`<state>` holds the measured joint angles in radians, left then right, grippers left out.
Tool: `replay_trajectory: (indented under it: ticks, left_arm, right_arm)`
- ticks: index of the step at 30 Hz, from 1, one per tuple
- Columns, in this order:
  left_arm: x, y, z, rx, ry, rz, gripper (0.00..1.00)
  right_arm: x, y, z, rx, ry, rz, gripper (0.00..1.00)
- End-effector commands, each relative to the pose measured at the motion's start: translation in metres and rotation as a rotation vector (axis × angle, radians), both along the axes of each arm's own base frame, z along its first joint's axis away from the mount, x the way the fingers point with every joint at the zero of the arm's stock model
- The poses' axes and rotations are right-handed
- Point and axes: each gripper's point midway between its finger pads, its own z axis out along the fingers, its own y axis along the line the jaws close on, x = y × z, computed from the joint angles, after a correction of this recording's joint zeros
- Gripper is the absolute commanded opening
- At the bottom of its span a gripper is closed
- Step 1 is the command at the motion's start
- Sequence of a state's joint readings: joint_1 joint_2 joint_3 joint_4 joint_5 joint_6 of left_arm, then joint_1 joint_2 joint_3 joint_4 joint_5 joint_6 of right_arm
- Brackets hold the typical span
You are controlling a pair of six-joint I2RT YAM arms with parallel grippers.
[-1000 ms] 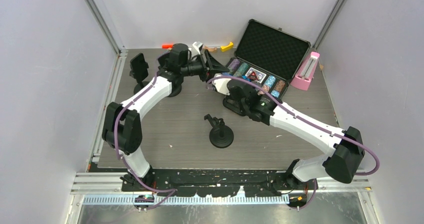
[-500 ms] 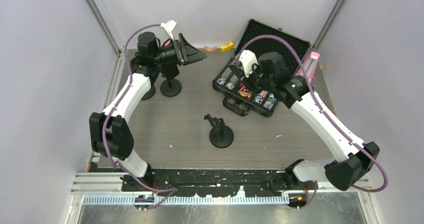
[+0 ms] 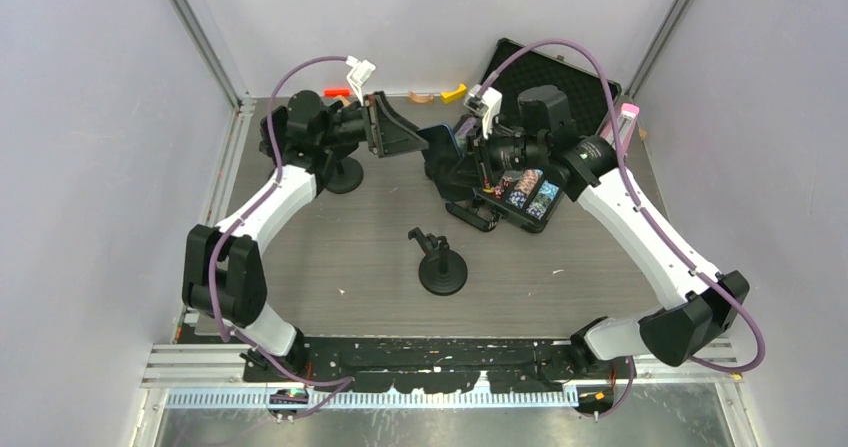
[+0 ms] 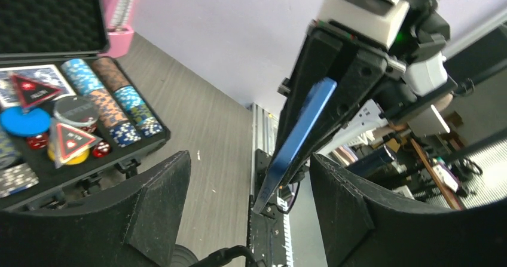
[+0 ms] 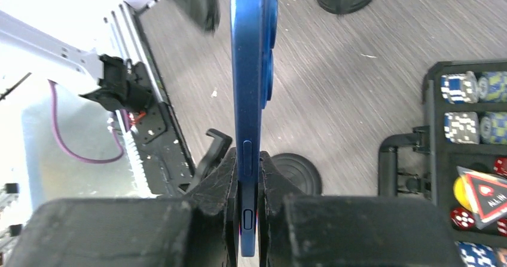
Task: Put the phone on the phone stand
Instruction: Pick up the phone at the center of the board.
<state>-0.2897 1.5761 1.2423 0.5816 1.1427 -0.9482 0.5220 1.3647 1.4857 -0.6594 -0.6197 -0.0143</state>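
My right gripper (image 5: pixel 248 183) is shut on the blue phone (image 5: pixel 251 100), holding it edge-on by one end. In the top view the phone (image 3: pixel 438 143) hangs above the back of the table, between the two grippers. My left gripper (image 3: pixel 405 139) faces it, open. In the left wrist view the phone's (image 4: pixel 299 135) free end points into the wide gap of my left gripper (image 4: pixel 251 213), and neither finger touches it. The black phone stand (image 3: pixel 441 267) is on the table's middle, empty, below and nearer than the phone. Its round base (image 5: pixel 296 171) shows under the right gripper.
An open black case of poker chips (image 3: pixel 520 182) lies at the back right, under the right arm, with a pink object (image 3: pixel 620 132) beside it. Two more black stands (image 3: pixel 345 175) are at the back left. Small coloured pieces (image 3: pixel 453 93) lie along the back wall.
Both grippers have swung toward each other over the back of the table. The left jaws have spread wider. The right gripper has closed.
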Motion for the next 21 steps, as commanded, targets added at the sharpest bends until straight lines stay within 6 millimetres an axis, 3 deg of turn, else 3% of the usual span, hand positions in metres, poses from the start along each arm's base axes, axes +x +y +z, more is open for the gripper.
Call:
replay_trajectory:
  ticks: [1,6,16,21]
  left_arm:
    - [-0.039,-0.007,0.036,-0.097,-0.177,-0.092,0.74]
    - [-0.052,-0.018,0.036,-0.108,-0.185,-0.125,0.70]
    - [-0.058,-0.023,0.039,-0.133,-0.178,-0.131,0.38]
    - [-0.058,-0.024,0.038,-0.143,-0.163,-0.139,0.28]
  right_arm:
    - [-0.003,0.017,0.040,0.174,-0.002,0.065,0.00]
    - [-0.004,0.023,0.042,0.224,0.034,0.095,0.00]
    - [-0.006,0.022,0.036,0.275,0.088,0.119,0.00]
    - [-0.006,0.019,0.036,0.282,0.085,0.116,0.00]
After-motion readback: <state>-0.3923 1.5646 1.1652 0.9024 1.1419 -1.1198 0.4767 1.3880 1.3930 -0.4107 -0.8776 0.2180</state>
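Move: The blue phone, held in the right fingers, has its middle about 5 cm back and 5 cm to the right of the left hand, roughly 2 cm lower. From the right hand the open left fingers lie some 7 cm ahead, 6 cm left and 3 cm up. The empty phone stand sits about 7 cm back and straight below the right hand, 25 cm down; the chip case is 17 cm ahead and 14 cm right of it, 27 cm down. Back and to the right, about 5 cm and a little upward, the left hand brings its open fingers around the blue phone's forward part, then eases to a stop while they close to well under half their first gap. The right hand keeps its pinch on the phone and edges some 2 cm left and 1 cm up towards the left fingers, tipping its own fingertips upward by roughly 15 degrees. ##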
